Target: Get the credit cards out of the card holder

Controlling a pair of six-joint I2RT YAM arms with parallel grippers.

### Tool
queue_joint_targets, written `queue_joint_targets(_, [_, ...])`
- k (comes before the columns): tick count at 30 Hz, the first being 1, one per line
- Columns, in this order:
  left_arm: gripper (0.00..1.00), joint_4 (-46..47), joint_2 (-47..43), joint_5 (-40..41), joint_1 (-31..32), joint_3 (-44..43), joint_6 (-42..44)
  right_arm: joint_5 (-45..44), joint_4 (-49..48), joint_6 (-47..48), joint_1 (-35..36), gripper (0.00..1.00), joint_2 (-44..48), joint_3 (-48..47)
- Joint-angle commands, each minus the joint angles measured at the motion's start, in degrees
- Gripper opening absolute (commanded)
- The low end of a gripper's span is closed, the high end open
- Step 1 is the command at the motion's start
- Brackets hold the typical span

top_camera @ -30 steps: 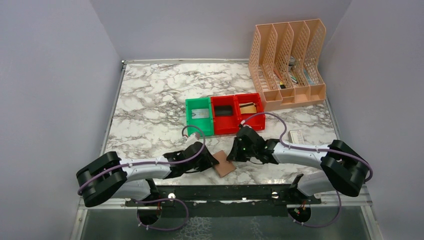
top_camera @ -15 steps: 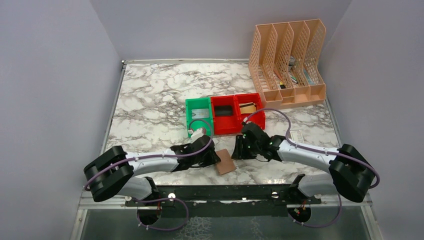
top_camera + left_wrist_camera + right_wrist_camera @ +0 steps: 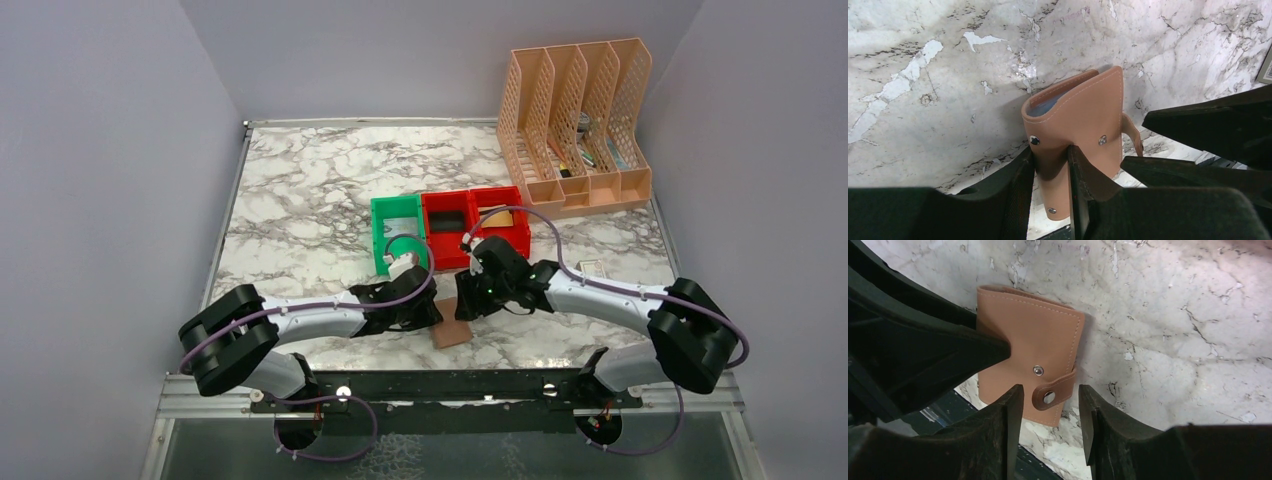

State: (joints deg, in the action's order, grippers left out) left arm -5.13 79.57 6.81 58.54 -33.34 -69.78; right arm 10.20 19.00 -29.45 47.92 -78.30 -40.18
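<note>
The brown card holder [image 3: 452, 331] is near the table's front edge, folded shut. My left gripper [image 3: 1050, 152] is shut on its spine end [image 3: 1078, 117], and a strip of blue lining shows at the fold. My right gripper [image 3: 1050, 390] is open, its fingers either side of the holder's snap strap [image 3: 1052, 395] without touching it. In the top view both grippers, left [image 3: 427, 314] and right [image 3: 466, 303], meet over the holder. Any credit cards inside it are hidden. A tan card [image 3: 498, 216] lies in the right red bin.
A green bin [image 3: 381, 232] and two red bins [image 3: 447, 246] stand just behind the grippers. A peach file rack [image 3: 575, 130] is at the back right. A small white box [image 3: 590, 268] lies behind the right arm. The black front rail [image 3: 450, 385] runs close below the holder.
My right gripper has opened by the holder's strap. The left gripper has stayed almost in place, still gripping the holder, which has moved only slightly.
</note>
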Motion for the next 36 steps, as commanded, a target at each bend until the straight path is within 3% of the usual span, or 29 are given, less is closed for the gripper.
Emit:
queue_joint_targets(1, [0.3,-5.55,1.41,1.08,-0.1,0.46,2.09,2.66,-0.29,4.75,-0.2,0.46,-2.15,-1.03])
queue_joint_targets(4, [0.3,-5.6,1.43,1.26,-0.07,0.26,1.94,-3.28,1.62,4.35,-0.2,0.46,-3.31,-1.68])
queue_joint_targets(9, [0.3,-6.27,2.23,1.45,-0.1,-0.96,2.42,-10.04,0.95,3.33,-0.2,0.34,-2.16,-1.1])
queue_joint_targets(16, [0.3,-6.56,2.39,1.24,-0.1,-0.86,2.46,-4.05,-3.01,2.04,-0.2,0.19,-1.86,0.7])
queue_joint_targets(22, [0.33,-7.91,1.19,2.35,-0.08,-0.76,2.1,-4.11,-3.27,-0.74,-0.24,0.02,-0.78,2.01])
queue_joint_targets(25, [0.43,-9.09,-0.51,4.0,-0.1,-0.61,1.91,-6.37,-2.64,-2.82,-0.2,0.01,1.32,2.39])
queue_joint_targets(28, [0.69,-9.12,-3.21,5.43,-0.05,0.04,1.85,-9.31,-1.0,-4.73,-0.22,0.01,3.39,1.92])
queue_joint_targets(30, [0.79,-9.11,-5.59,6.51,-0.1,0.67,2.02,-9.9,-0.54,-5.48,-0.2,0.01,4.85,1.77])
queue_joint_targets(36, [0.96,-11.45,-13.53,10.06,-0.14,2.03,1.87,-6.29,-0.88,-7.0,-0.2,0.01,9.48,0.2])
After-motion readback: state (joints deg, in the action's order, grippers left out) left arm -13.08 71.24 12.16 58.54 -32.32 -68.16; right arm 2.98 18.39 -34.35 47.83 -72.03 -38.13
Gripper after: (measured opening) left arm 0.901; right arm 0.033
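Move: The card holder's loosened strap is just under the right hand's open fingers, about 1 cm ahead, 1 cm to its right and 2 cm down. The holder's middle is some 3 cm left, 1 cm back and 3 cm below that hand; the red box stands about 18 cm ahead and 2 cm right, the green box 17 cm ahead and 14 cm left. The left hand pinches the holder, whose middle is about 3 cm to its right, 1 cm back and 1 cm below. Down and rightwards by about 2 cm each, with a little forward, the right hand brings its half-open fingers to the holder's strap edge, shuts them on the strap, then lifts about 3.5 cm. The left hand keeps its pinch at first, then opens wide, letting go, and draws off 3 cm left and slightly up. ##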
